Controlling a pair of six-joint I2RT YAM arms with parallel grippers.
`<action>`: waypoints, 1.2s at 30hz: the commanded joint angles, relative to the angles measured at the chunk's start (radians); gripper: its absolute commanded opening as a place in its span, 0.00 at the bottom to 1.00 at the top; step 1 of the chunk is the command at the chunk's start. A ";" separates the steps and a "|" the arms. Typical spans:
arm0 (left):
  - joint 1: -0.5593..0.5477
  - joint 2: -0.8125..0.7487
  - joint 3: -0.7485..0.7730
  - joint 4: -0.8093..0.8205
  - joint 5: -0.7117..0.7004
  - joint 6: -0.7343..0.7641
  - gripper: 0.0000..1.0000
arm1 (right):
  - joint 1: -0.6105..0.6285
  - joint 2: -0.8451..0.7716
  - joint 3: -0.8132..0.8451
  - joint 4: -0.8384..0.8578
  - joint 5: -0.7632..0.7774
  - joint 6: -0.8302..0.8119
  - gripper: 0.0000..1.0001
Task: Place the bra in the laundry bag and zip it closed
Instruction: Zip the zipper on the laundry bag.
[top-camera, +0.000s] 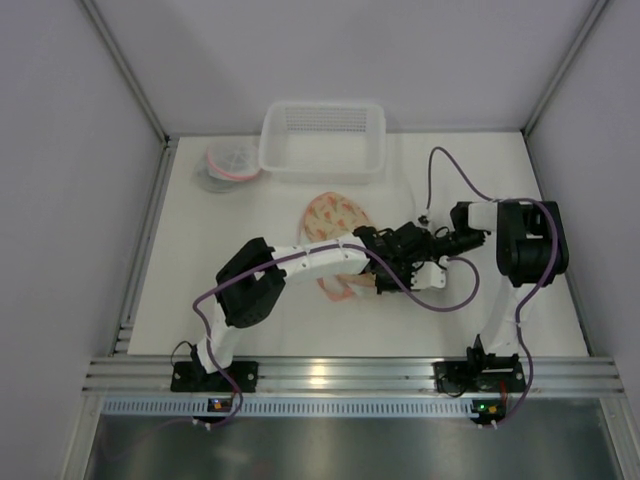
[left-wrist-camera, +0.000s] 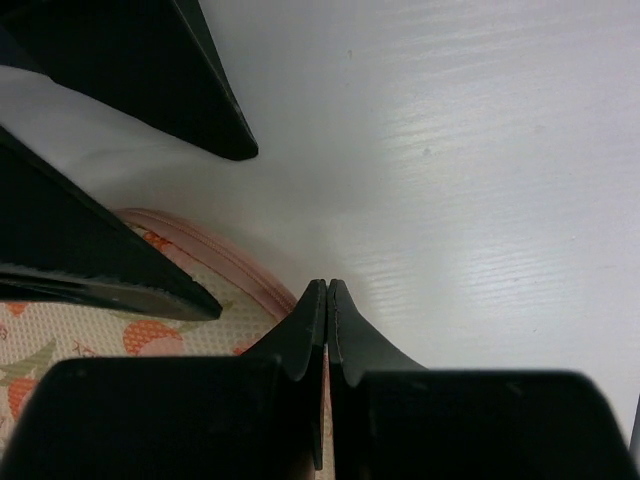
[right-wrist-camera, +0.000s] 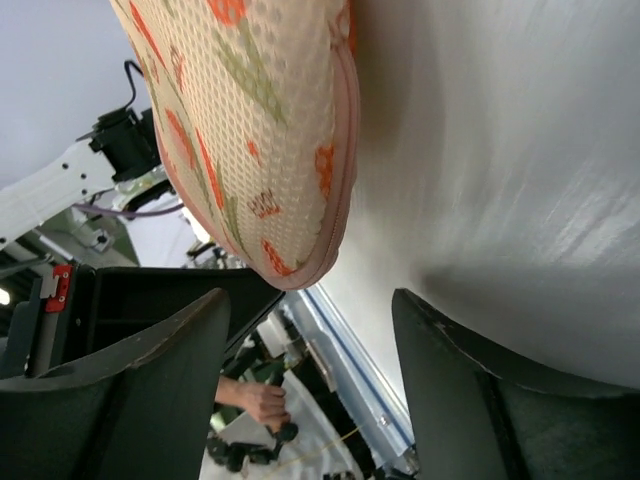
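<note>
The laundry bag (top-camera: 335, 215), cream mesh with an orange fruit print and a pink zipper edge, lies mid-table. The bra does not show in any view. My left gripper (left-wrist-camera: 327, 285) is shut, its tips pressed together right at the bag's pink edge (left-wrist-camera: 215, 262); whether anything is pinched between them is hidden. In the top view it (top-camera: 405, 245) sits just right of the bag, close against my right gripper (top-camera: 438, 240). My right gripper (right-wrist-camera: 312, 300) is open, facing the bag's rounded end (right-wrist-camera: 250, 120) with nothing between its fingers (right-wrist-camera: 150, 380).
A white plastic basket (top-camera: 322, 138) stands at the back of the table. A round grey item with a pink rim (top-camera: 228, 165) lies to its left. A purple cable (top-camera: 455, 170) loops over the table by the right arm.
</note>
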 joint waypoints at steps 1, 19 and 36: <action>0.001 -0.002 0.048 0.007 0.028 -0.002 0.00 | 0.023 -0.018 -0.021 0.062 -0.060 0.038 0.65; 0.003 -0.252 -0.111 0.025 -0.032 -0.031 0.23 | 0.033 -0.016 -0.050 0.173 -0.093 0.126 0.00; 0.009 -0.514 -0.685 0.715 -0.391 0.089 0.77 | 0.033 0.001 -0.041 0.113 -0.137 0.098 0.00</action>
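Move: The laundry bag's rounded corner lies between the right hand's open fingers, about 2 cm to its left and 1 cm back, at fingertip height. The left hand still pinches the pink zip edge near the pull, with that corner some 4 cm ahead and 6 cm to its right. The bag's open mouth lies about 10 cm to the left hand's left, level with it fore and aft and some 4 cm lower; the patterned bag body is roughly 12 cm ahead, 11 cm left and 4 cm below. The bag's corner is pinched first, the right fingers closing on it while that hand eases barely 2 cm left, then holding. Only then do the left fingers let go of the zip edge and open wide as the hand lifts some 6 cm, swings about 9 cm left along the zip side and sinks again towards the open mouth, its fingertips tipping forward roughly 20 degrees. ##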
